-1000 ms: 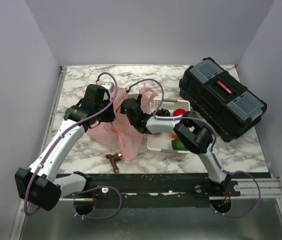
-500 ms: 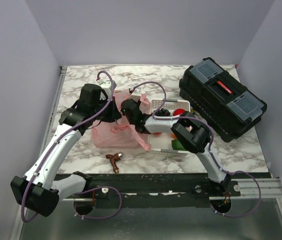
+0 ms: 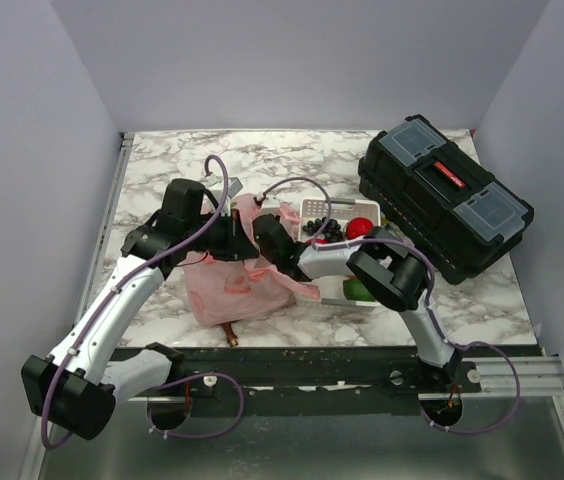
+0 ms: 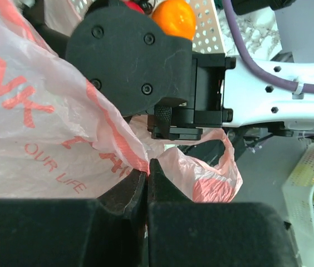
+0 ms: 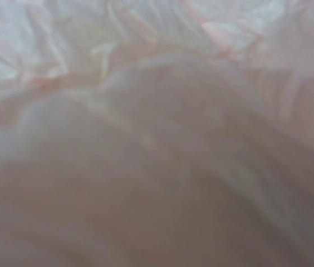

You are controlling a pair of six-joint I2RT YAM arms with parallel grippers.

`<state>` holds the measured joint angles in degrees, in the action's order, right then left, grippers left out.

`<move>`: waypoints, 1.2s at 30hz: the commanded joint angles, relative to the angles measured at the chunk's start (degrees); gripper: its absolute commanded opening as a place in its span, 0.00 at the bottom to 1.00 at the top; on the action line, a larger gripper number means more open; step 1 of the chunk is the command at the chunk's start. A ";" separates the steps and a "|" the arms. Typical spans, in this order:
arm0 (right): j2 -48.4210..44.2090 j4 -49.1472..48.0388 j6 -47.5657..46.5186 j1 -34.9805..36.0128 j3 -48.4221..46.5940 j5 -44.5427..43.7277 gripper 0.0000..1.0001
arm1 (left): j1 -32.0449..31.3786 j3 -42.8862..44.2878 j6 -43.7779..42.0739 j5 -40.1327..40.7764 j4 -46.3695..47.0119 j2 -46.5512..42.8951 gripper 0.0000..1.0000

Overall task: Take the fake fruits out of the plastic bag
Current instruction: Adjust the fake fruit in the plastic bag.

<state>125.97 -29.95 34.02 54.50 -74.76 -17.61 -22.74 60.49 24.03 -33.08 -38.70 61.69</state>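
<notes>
The pink plastic bag (image 3: 234,290) lies crumpled at the table's front, left of the white tray (image 3: 314,208). My left gripper (image 4: 147,167) is shut on a fold of the bag's film near its top edge (image 3: 234,238). My right gripper (image 3: 274,240) reaches into the bag from the right. Its fingers are hidden, and pink film (image 5: 157,111) fills the right wrist view. In the tray lie black grapes (image 3: 322,228), a red apple (image 3: 360,228), a green fruit (image 3: 359,290) and an orange (image 4: 173,16). Any fruit inside the bag is hidden.
A black toolbox (image 3: 445,195) stands at the back right, close to the right of the tray. A small brown object (image 3: 228,331) pokes out from under the bag's near edge. The right arm's black wrist (image 4: 129,55) sits just ahead of my left gripper.
My left gripper has shut on the bag film and drawn it toward the near edge. The bag now spreads lower and covers most of the brown object. The right gripper sits deeper in the bag.
</notes>
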 commanded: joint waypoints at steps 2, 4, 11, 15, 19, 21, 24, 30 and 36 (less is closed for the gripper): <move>3.18 0.97 -1.92 0.88 -4.67 1.12 1.00 | -0.46 -3.63 3.83 -6.06 2.75 -1.66 0.00; 4.99 0.57 -1.14 1.23 -7.05 0.86 1.00 | -0.54 -4.30 4.42 -6.97 3.24 -1.71 0.00; 14.89 14.06 0.82 2.26 -24.57 -1.19 1.00 | -0.81 -5.47 4.97 -6.86 3.63 -2.02 0.00; 17.96 19.13 3.17 2.22 -28.94 -5.42 0.91 | -0.90 -5.66 4.97 -6.48 3.83 -1.88 0.00; 18.43 21.59 4.25 2.25 -29.15 -11.91 0.78 | -0.90 -5.02 4.08 -4.43 2.54 -2.32 0.00; 17.71 21.48 4.28 2.16 -28.16 -14.70 0.68 | -0.92 -4.52 3.25 -2.12 0.96 -2.83 0.00; 15.54 20.17 2.81 1.84 -25.96 -17.07 0.52 | -0.87 -3.59 1.98 3.07 -1.98 -4.17 0.00; 5.34 11.57 -2.08 1.23 -14.35 -24.57 0.30 | -0.58 -1.95 0.58 27.01 -7.27 -7.27 0.00; -4.75 0.34 -8.92 1.18 -1.65 -30.37 0.22 | -0.37 -4.95 -2.72 43.69 -1.60 -7.90 0.00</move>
<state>128.40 -20.45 30.22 55.86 -81.65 -39.81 -23.35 57.04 25.28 -6.92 -43.57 54.22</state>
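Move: Inside the bag's mouth, the open right hand has the bagged fruit, itself hidden, about 6 cm to its left, 3 cm ahead and slightly lower; the grapes in the tray lie some 17 cm to its right and 2 cm back, the red ball some 25 cm to its right and 2 cm back. From the left hand, which still pinches the bag's rim, the bagged fruit is roughly 14 cm ahead, 8 cm left and 18 cm below. Reaching about 8 cm left and a little forward inside the bag, the right hand goes in wide open, shuts most of the way on something hidden there, then draws back right about 12 cm towards the tray, turning clockwise. The left hand keeps its pinch on the rim, sinks slightly and waits, then swings it about 7 cm left and a little forward, turning some 20 degrees counter-clockwise. ##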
